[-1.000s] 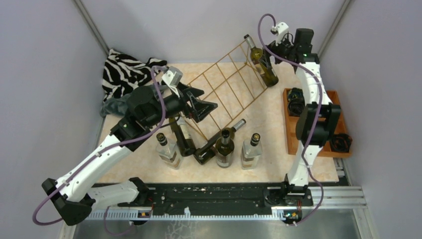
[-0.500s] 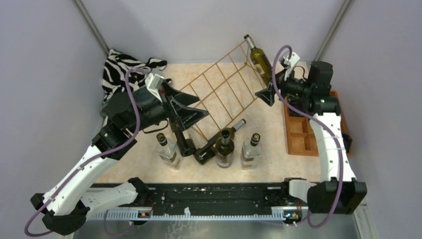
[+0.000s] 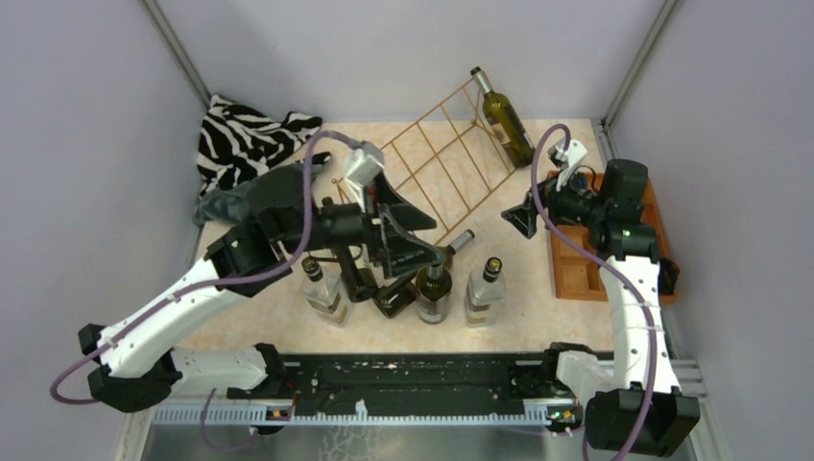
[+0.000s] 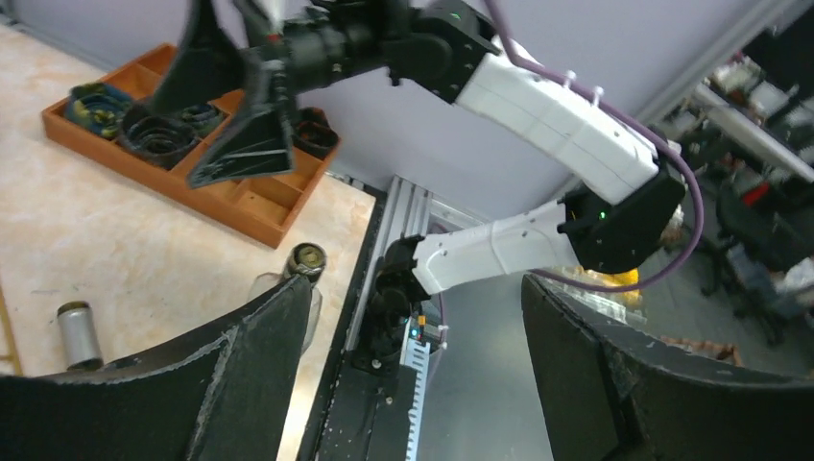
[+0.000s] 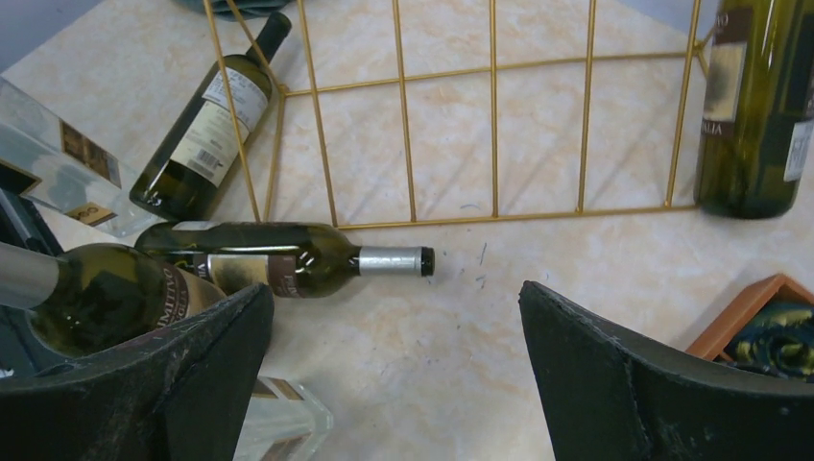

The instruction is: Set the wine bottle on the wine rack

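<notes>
The gold wire wine rack leans at the back of the table. A green wine bottle rests on its far right end, also in the right wrist view. My right gripper hangs open and empty in front of the rack, apart from that bottle. In its own view the right gripper has only bare table between its fingers. A dark bottle with a silver cap lies below the rack. My left gripper is open and empty above the bottles at the front.
Clear bottles and dark bottles stand in a row near the front edge. An orange compartment tray with dark items sits at the right. A zebra-striped cloth lies back left.
My right gripper has let go of the bottle on the rack and drawn back toward the front. My left gripper has swung right, over the standing bottles.
</notes>
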### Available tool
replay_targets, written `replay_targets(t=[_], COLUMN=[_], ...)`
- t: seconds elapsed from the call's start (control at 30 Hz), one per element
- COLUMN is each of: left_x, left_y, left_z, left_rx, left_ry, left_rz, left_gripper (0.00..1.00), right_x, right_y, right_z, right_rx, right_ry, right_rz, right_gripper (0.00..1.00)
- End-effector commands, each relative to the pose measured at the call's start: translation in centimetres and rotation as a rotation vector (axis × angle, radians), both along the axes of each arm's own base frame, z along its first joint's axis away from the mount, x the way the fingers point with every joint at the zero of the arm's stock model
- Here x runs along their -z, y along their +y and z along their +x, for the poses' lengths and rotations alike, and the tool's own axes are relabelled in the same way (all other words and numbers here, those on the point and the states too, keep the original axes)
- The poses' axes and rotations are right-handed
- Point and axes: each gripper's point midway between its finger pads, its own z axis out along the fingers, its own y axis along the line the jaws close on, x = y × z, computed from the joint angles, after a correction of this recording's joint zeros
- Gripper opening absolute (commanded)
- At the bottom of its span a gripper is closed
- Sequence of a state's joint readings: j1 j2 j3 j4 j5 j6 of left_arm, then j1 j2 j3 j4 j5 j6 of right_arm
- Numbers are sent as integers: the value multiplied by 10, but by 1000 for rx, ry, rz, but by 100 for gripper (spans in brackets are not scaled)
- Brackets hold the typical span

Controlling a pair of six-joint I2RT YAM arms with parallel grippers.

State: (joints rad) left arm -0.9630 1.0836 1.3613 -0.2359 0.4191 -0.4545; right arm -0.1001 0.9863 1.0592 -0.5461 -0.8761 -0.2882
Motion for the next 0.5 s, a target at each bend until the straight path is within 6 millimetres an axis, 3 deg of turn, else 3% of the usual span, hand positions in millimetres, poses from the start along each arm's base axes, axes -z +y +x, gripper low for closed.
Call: replay_targets(t=[0.0,0.2,0.47], left_x=[1,16,78], left_y=[-31,-76,-109], left_z=[-8,-5,22], left_rx=[-10,-12,-3], left_ry=[-104,-241,-262], left_rz=[98,298,609], left_gripper=[87,88,88], right_x=[-5,4,12], right_y=[-11,-19,-28], right_z=[6,12,19], right_rx=[49,92,132], right_ry=[-34,-23,-6], right_rz=[10,-6,-18], right_gripper=[99,99,99])
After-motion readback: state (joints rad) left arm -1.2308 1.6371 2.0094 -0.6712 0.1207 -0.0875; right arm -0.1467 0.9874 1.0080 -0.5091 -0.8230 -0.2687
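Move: The clear bottle stands about 12 cm to my left hand's right and 3 cm ahead, its middle some 30 cm down. The green standing bottle is almost beneath that hand, about 3 cm ahead and level sideways, equally low. The lying bottle's middle is roughly 12 cm ahead and 2 cm left, some 36 cm down. From my right hand the clear bottle lies about 14 cm back, 5 cm left and 16 cm below. I swing my open, empty left hand about 12 cm right, high over the green standing bottle, towards the clear bottle. I drift back slightly first, then come forward again and start sinking at the end, tipping the fingers down by some 20 degrees as the hand rolls. My right hand eases a couple of centimetres right and down. ##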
